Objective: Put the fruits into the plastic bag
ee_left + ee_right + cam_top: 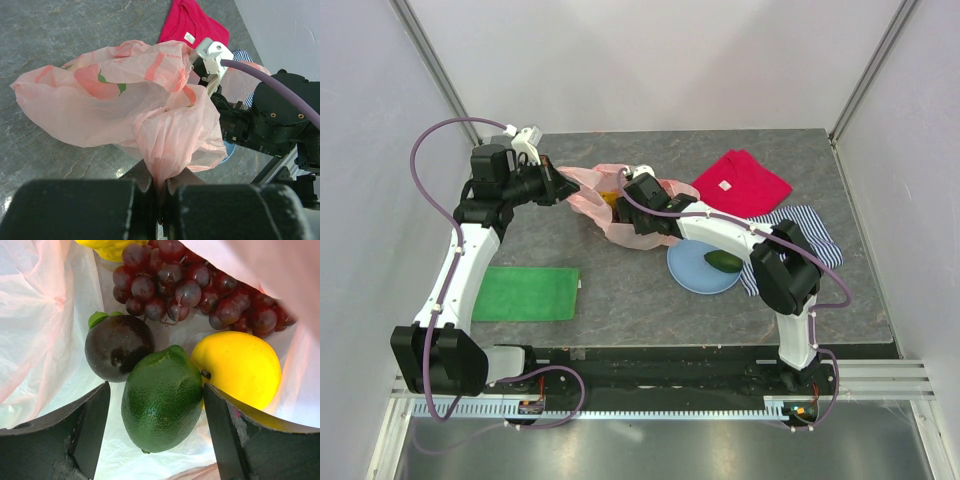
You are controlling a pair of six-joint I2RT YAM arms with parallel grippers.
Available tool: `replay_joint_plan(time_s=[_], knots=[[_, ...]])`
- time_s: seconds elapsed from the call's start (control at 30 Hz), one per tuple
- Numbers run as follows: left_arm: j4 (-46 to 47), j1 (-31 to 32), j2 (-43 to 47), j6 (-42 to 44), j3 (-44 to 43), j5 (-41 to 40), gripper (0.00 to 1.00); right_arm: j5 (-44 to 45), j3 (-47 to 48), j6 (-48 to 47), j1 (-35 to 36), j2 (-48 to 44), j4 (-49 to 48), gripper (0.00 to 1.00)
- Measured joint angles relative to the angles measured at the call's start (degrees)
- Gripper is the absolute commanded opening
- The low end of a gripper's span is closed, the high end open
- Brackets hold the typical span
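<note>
The pink plastic bag [588,190] lies crumpled at the table's middle back. My left gripper [161,182] is shut on a gathered fold of the plastic bag [125,100] and holds it up. My right gripper [156,392] is inside the bag and open, its fingers on either side of the green lime [162,400], with a clear gap on the left. Beside the lime lie a dark purple fruit [117,347], a yellow citrus [240,367] and red grapes [190,287]. A green avocado [723,262] rests on the blue plate [685,272].
A red cloth [740,183] lies at the back right, with a striped cloth [810,225] under the right arm. A green cloth [527,293] lies near the left arm. White walls enclose the table.
</note>
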State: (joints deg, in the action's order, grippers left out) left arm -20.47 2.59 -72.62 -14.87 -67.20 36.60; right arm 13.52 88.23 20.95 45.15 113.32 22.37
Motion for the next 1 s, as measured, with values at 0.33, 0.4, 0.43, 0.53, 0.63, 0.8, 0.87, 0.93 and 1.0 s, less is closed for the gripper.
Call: replay_joint_plan(time_s=[0.33,0.4,0.43,0.53,0.63,0.8,0.87,0.93,1.0], knots=[[0.0,0.0,0.0,0.0,0.0,0.0,0.02,-3.2,-1.2,-1.2,-0.3,-5.1,-3.0,0.81],[0.0,0.0,0.0,0.0,0.0,0.0,0.01,-3.9,-2.7,-1.6,-0.3,-8.8,-5.0,0.81],[0.0,0.0,0.0,0.0,0.0,0.0,0.01,-4.5,-3.5,-1.7,-0.4,-10.8,-6.1,0.81],[0.0,0.0,0.0,0.0,0.0,0.0,0.02,-6.3,-6.3,-2.3,-0.4,-16.6,-10.1,0.81],[0.0,0.0,0.0,0.0,0.0,0.0,0.02,-9.9,-10.0,-3.0,-0.5,-22.2,-14.8,0.81],[0.0,0.0,0.0,0.0,0.0,0.0,0.02,-15.7,-17.1,-4.4,-0.5,-30.2,-20.2,0.82],[0.0,0.0,0.0,0.0,0.0,0.0,0.02,-15.8,-19.3,-4.8,-0.4,-33.8,-20.2,0.83],[0.0,0.0,0.0,0.0,0.0,0.0,0.02,-14.6,-20.0,-5.1,-0.7,-36.9,-19.5,0.83],[0.0,0.0,0.0,0.0,0.0,0.0,0.02,-13.1,-19.9,-5.2,-2.1,-40.0,-17.9,0.82]])
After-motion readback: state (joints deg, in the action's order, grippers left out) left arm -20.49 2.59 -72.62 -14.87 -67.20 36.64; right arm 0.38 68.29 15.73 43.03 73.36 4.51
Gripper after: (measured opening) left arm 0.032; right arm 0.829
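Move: The right hand is inside the plastic bag, open fingers around the avocado, whose middle is about 2 cm below and 1 cm ahead. Its next fruit, the long green one on the blue plate, lies roughly 17 cm right, 8 cm back and 4 cm lower. Around the avocado in the bag: grapes some 6 cm ahead of the hand, lemon 3 cm ahead and 4 cm right. From the left hand, the long green fruit is about 32 cm right, 6 cm back and 22 cm below. Already open around the released avocado, the right fingers come free of it and stay wide as the hand lifts out of the bag by some 22 cm, first almost straight up, then also drawing back about 7 cm and at the end swinging right to the plate's side. The wrist tips up and rolls, some 35 degrees altogether. The left hand stays put, keeping its pinch on the bag's edge. ##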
